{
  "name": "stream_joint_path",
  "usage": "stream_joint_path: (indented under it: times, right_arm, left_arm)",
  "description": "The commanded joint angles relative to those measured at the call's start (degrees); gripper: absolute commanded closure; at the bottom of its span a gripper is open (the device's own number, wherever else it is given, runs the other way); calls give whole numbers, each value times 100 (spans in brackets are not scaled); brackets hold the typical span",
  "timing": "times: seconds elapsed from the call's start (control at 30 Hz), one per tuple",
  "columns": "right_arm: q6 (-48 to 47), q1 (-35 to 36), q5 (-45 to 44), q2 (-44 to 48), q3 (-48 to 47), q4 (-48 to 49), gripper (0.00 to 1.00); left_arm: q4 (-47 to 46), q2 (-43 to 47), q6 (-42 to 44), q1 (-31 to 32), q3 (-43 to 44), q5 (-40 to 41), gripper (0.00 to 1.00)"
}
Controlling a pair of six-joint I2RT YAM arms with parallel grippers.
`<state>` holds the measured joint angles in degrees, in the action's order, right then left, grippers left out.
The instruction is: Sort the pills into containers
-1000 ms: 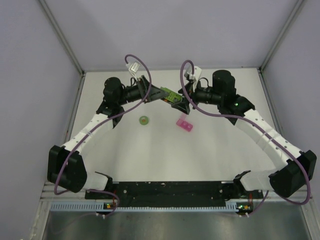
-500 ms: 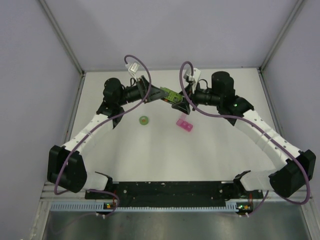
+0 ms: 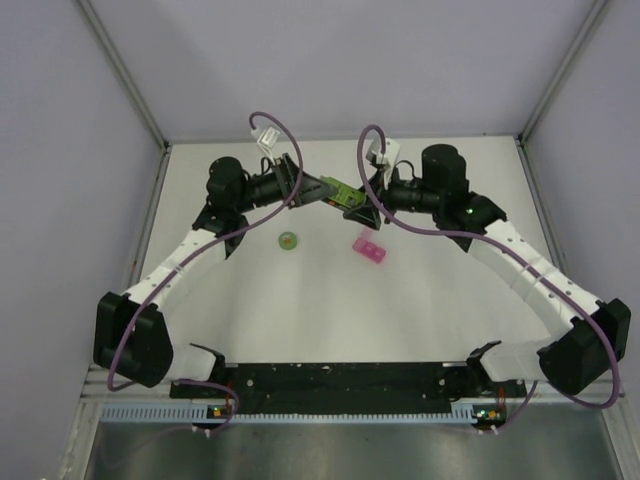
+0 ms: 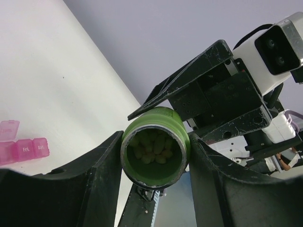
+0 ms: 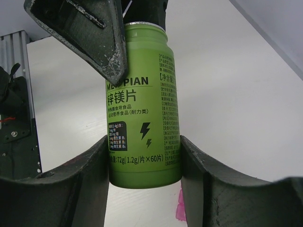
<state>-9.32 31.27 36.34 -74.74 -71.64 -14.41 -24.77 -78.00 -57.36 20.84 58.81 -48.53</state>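
Note:
A green pill bottle [image 3: 346, 192] hangs in the air between both arms over the back of the table. My left gripper [image 4: 155, 147] is shut on its neck; the mouth is uncapped and pale pills [image 4: 152, 144] lie inside. From the other side my right gripper [image 5: 143, 147] grips the bottle [image 5: 142, 85] near its base, both fingers pressed against its sides. The containers, a pink pill box [image 3: 368, 249], lie on the table just below and right of the bottle, also seen as the pink box [image 4: 21, 146] in the left wrist view.
A round green cap [image 3: 288, 240] lies on the white table [image 3: 420, 310] left of the pink box. Grey walls close in the table at the back and sides. Both arm bases stand at the near edge.
My right gripper's fingers have closed in onto the bottle's base end. The left gripper and the bottle have stayed in place.

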Motion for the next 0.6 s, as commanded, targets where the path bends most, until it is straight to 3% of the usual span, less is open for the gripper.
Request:
stream_joint_path:
  times: [0.0,0.13,0.23,0.47,0.57]
  right_arm:
    - [62,-50,-136,179,44,378,100]
    - [115,-50,-127,258,62,387,100]
    - [150,-50,-144,328,71,404,100]
    - [211,-68,-162,434,97,422,100]
    - [246,-121,-144,504,97,439,100]
  left_arm:
    - [166,232,410,17,280,-95,64]
    - [446,241,621,17,456,-104,36]
    - [587,241,770,17,562,-121,21]
    - [851,259,1051,8,711,-148,2]
    - [1088,294,1358,-36,816,-130,1]
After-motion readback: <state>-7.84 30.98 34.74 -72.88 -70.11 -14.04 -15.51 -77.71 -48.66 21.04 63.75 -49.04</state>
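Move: The green bottle is gripped by both hands. Its middle lies about 5 cm right of the left hand, 1 cm back and 2 cm below, and some 3 cm left of the right hand, 1 cm ahead and 1 cm above. On the table about 30 cm below the right hand, the pink pill box sits some 6 cm ahead and 3 cm to its right, and the bottle's cap about 8 cm ahead and 17 cm to its left. The left fingers let go of the bottle's open mouth end, spreading from a little over half open to nearly full, while that hand stays within 1 cm of its place and rolls about 5 degrees. The right hand keeps its pinch near the base, sinks about half a centimetre and comes back up, drawing the bottle barely 1 cm to the right, away from the left hand. ##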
